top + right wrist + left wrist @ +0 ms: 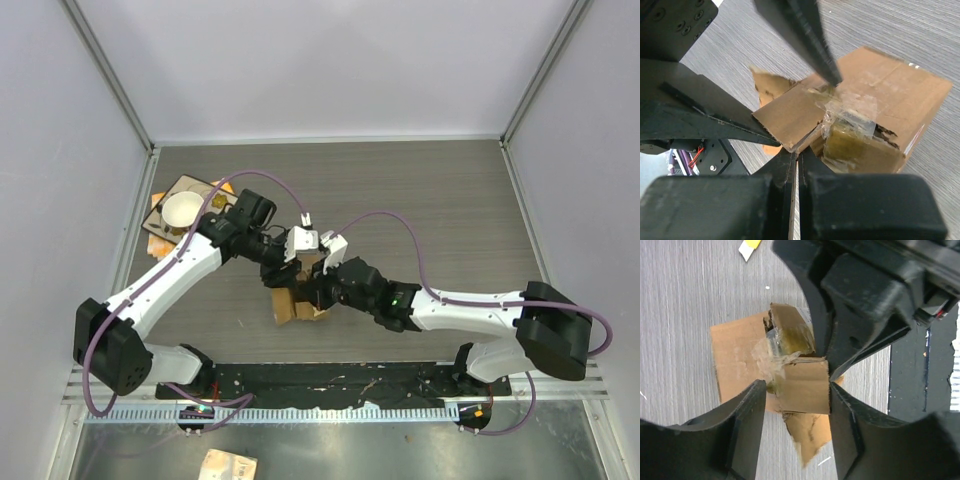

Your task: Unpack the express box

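Observation:
The express box (290, 306) is a small brown cardboard parcel held up above the table between both arms. Its top is torn open, and crumpled clear tape covers an olive-brown item (792, 335) inside. My left gripper (797, 410) comes down over it with one flap (805, 390) between its jaws. The right finger (845, 430) touches the flap's edge; the left finger (747, 432) stands just off it. My right gripper (797, 152) is shut, its tips pinching that flap's corner from the side, beside the box (900, 95).
A white cup (183, 210) sits on a flat brown-and-orange card at the back left. A yellow utility knife (750, 247) lies just beyond the box. A black mat (330, 378) runs along the near edge by the arm bases.

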`<control>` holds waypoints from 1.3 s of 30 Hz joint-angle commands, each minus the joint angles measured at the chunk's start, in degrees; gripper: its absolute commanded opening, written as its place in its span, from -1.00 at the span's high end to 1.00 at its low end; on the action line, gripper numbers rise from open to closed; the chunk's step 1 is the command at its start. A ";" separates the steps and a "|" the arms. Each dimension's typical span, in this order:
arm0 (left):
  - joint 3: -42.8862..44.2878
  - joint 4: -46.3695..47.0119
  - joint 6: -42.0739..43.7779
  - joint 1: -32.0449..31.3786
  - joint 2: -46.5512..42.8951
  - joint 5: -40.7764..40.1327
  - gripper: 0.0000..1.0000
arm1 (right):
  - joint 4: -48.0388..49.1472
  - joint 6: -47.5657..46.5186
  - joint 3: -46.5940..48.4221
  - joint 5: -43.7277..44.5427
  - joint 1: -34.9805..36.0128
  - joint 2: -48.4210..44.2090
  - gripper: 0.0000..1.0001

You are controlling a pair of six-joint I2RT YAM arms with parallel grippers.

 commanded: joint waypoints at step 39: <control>5.54 -2.00 -22.64 -2.49 -0.79 -10.11 1.00 | -19.85 -26.48 9.19 43.80 16.17 -4.09 -0.93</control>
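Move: The box flap is almost at the left hand point, about 1 cm to its right and 1 cm lower, between its open fingers. The box body is some 3 cm ahead, 2 cm right and 4 cm below; another open flap hangs about 4 cm back, 2 cm left and 4 cm lower. The yellow cutter is roughly 2 cm ahead, 18 cm right, 10 cm down. From the right hand, which still pinches the flap, that flap's middle is about 1 cm ahead and 1 cm left. Left shuts on the flap; right lets go, arcs up some 10 cm and rightward, then down, fingers wide. ##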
